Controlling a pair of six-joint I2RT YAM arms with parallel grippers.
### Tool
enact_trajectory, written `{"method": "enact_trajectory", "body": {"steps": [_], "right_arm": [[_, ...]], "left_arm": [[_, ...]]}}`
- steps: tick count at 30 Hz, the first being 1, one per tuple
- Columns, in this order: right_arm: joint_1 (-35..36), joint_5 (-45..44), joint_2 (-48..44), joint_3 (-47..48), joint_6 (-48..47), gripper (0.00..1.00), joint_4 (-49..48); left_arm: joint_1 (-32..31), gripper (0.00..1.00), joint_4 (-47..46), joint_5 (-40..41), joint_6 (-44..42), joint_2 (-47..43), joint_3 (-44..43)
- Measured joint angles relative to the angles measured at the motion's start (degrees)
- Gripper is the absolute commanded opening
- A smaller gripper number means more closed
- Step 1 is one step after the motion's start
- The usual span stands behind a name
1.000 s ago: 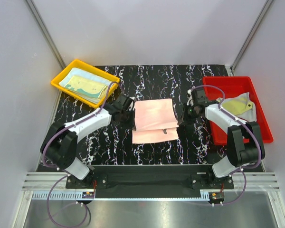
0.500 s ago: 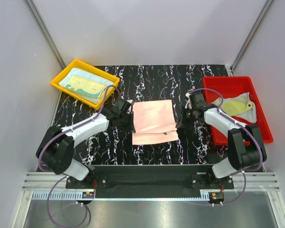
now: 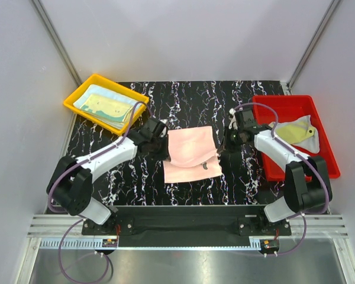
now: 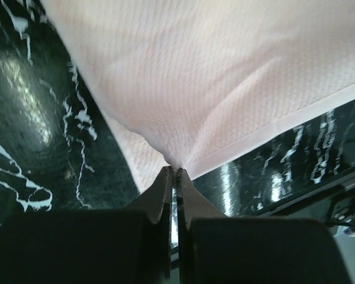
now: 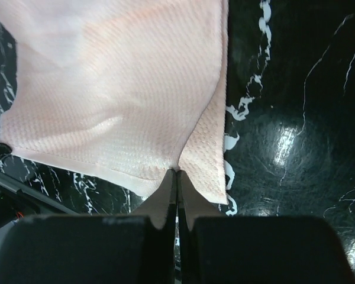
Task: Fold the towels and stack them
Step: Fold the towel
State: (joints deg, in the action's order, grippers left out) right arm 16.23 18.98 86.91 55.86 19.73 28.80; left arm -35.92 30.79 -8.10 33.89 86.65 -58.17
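Observation:
A pink towel [image 3: 191, 152] lies part-folded in the middle of the black marbled table [image 3: 195, 94]. My left gripper [image 3: 164, 151] is shut on its left edge, and the pinched cloth [image 4: 183, 106] rises from the fingertips in the left wrist view. On the other side, my right gripper [image 3: 223, 149] is shut on the right edge, the pink towel [image 5: 118, 100] bunching at its tips [image 5: 177, 173]. The held layer hangs lifted above the lower layer. More towels rest in the trays: a pale blue and yellow one [image 3: 105, 105] at left, a pale yellow one [image 3: 296, 131] at right.
A yellow tray [image 3: 74, 96] stands at the back left corner and a red tray [image 3: 290, 106] along the right side. White walls close in the table on three sides. The arms' base rail [image 3: 183, 222] runs along the near edge.
Both grippers have stayed shut on the pink towel. The held edge dipped toward the near side half a second ago and has now come back up and slightly away again.

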Motion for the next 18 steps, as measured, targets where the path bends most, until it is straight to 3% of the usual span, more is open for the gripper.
{"method": "enact_trajectory", "body": {"steps": [5,9,18], "right_arm": [[0.02,-0.24,-5.97,1.42,-0.66,0.00,2.60],[0.02,-0.24,-10.95,-3.48,-0.57,0.00,2.10],[0.48,-0.31,-6.71,-12.94,0.68,0.00,0.74]], "left_arm": [[-0.24,0.00,0.90,-0.04,0.28,-4.81,-0.37],[-1.51,0.00,-0.61,-0.48,0.96,-8.17,4.04],[-5.07,0.00,-6.47,-1.97,3.76,-6.60,15.50]]}}
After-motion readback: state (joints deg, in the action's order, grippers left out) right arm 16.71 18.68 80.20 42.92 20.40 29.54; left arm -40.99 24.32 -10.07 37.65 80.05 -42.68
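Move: Each hand already holds a corner of the towel's upper layer. For the left hand, the lower layer's near-left corner lies some 7 cm back, 1 cm left and 5 cm below. For the right hand, the near-right corner is about 7 cm back, 3 cm right and 5 cm below. The yellow bin stands roughly 20 cm ahead and 21 cm left of the left hand, and the red bin about 5 cm ahead and 27 cm right of the right hand. Keeping their pinch on the upper layer's two near corners, both hands first lift it some 3 to 4 cm, then sweep it back towards the robot and down together over the lower layer, ending about 7 cm nearer the bases and 4 cm lower than they began. The right hand drifts slightly outward to the right. ##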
